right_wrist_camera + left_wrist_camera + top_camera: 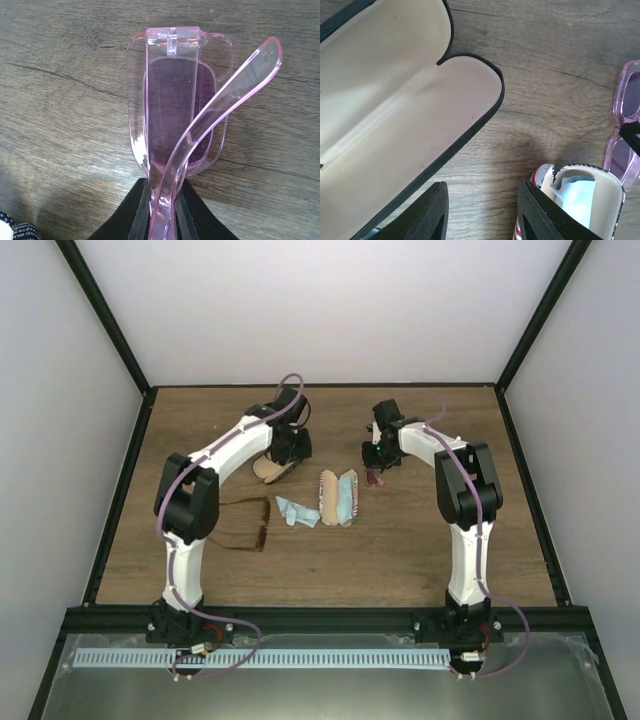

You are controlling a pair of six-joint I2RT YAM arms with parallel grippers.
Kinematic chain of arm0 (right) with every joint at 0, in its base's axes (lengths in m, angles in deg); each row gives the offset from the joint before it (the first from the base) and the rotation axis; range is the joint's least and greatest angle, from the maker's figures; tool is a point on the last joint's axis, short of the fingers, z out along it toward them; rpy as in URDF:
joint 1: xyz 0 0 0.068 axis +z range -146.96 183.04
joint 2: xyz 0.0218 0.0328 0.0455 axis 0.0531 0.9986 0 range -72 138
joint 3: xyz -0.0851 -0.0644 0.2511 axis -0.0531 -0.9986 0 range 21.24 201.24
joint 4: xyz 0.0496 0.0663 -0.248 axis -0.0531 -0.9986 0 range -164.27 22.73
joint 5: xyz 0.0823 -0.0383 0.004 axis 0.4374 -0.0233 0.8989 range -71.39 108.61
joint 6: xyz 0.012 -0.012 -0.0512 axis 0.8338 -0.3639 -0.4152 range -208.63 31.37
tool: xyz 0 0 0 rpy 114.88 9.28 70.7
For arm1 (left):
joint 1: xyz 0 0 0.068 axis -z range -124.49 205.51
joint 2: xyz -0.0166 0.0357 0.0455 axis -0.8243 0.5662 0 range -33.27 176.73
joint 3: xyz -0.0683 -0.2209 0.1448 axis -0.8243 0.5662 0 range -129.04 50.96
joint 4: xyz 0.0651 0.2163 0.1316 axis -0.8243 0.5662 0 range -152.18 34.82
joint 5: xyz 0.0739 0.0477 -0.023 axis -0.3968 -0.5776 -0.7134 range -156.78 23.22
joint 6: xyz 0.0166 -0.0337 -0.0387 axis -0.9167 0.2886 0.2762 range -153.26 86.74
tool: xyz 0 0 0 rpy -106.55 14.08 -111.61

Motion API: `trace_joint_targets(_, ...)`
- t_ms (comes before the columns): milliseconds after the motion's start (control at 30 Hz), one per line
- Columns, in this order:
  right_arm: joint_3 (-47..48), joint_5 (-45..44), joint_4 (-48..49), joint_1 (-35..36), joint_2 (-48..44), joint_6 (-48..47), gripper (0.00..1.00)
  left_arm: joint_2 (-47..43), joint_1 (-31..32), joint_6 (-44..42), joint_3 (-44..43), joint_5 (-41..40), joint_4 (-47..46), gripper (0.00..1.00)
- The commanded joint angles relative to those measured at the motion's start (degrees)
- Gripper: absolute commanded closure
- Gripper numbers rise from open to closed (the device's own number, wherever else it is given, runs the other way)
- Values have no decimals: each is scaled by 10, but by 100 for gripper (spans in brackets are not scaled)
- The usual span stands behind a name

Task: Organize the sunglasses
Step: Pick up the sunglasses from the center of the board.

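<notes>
The brown sunglasses (251, 525) lie unfolded on the table beside the left arm, with no gripper touching them. A second, clear pink pair of sunglasses (170, 100) is folded, and my right gripper (162, 210) is shut on the middle of it just above the wood. In the top view that pink pair (375, 477) hangs under the right gripper (376, 462). My left gripper (482, 215) is open with only bare wood between its fingers. It hovers between the open tan case (395, 125) and the open striped case (600, 200).
A light blue cloth (297, 512) lies between the brown sunglasses and the red-and-white striped case (338, 496). Another blue cloth (577, 192) sits inside that case. The tan case (268, 469) is under the left wrist. Black frame rails border the table.
</notes>
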Motion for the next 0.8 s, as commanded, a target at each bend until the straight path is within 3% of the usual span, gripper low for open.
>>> trace_joint_targets(0, 11, -16, -16, 2, -9, 3, 95, -12, 15, 4, 1, -31, 18, 59)
trace_joint_targets(267, 25, -16, -27, 2, -36, 17, 98, 22, 68, 12, 6, -41, 31, 59)
trace_joint_targets(767, 66, 11, -58, 2, -87, 25, 98, -29, 65, 22, 46, -71, 0, 60)
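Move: The right hand already has the sunglasses between its fingers, just above the board; the open striped case lies about 8 cm back and 6 cm to its left, around 1 cm lower. From the empty left hand that case is some 6 cm back, 9 cm right and 7 cm below; the beige case sits about 3 cm ahead and 4 cm left of this hand, the crumpled blue cloth roughly 10 cm straight back, both 8 cm down. Still pinching the sunglasses, the right hand lifts about 5 cm; the left goes back, right and down. ##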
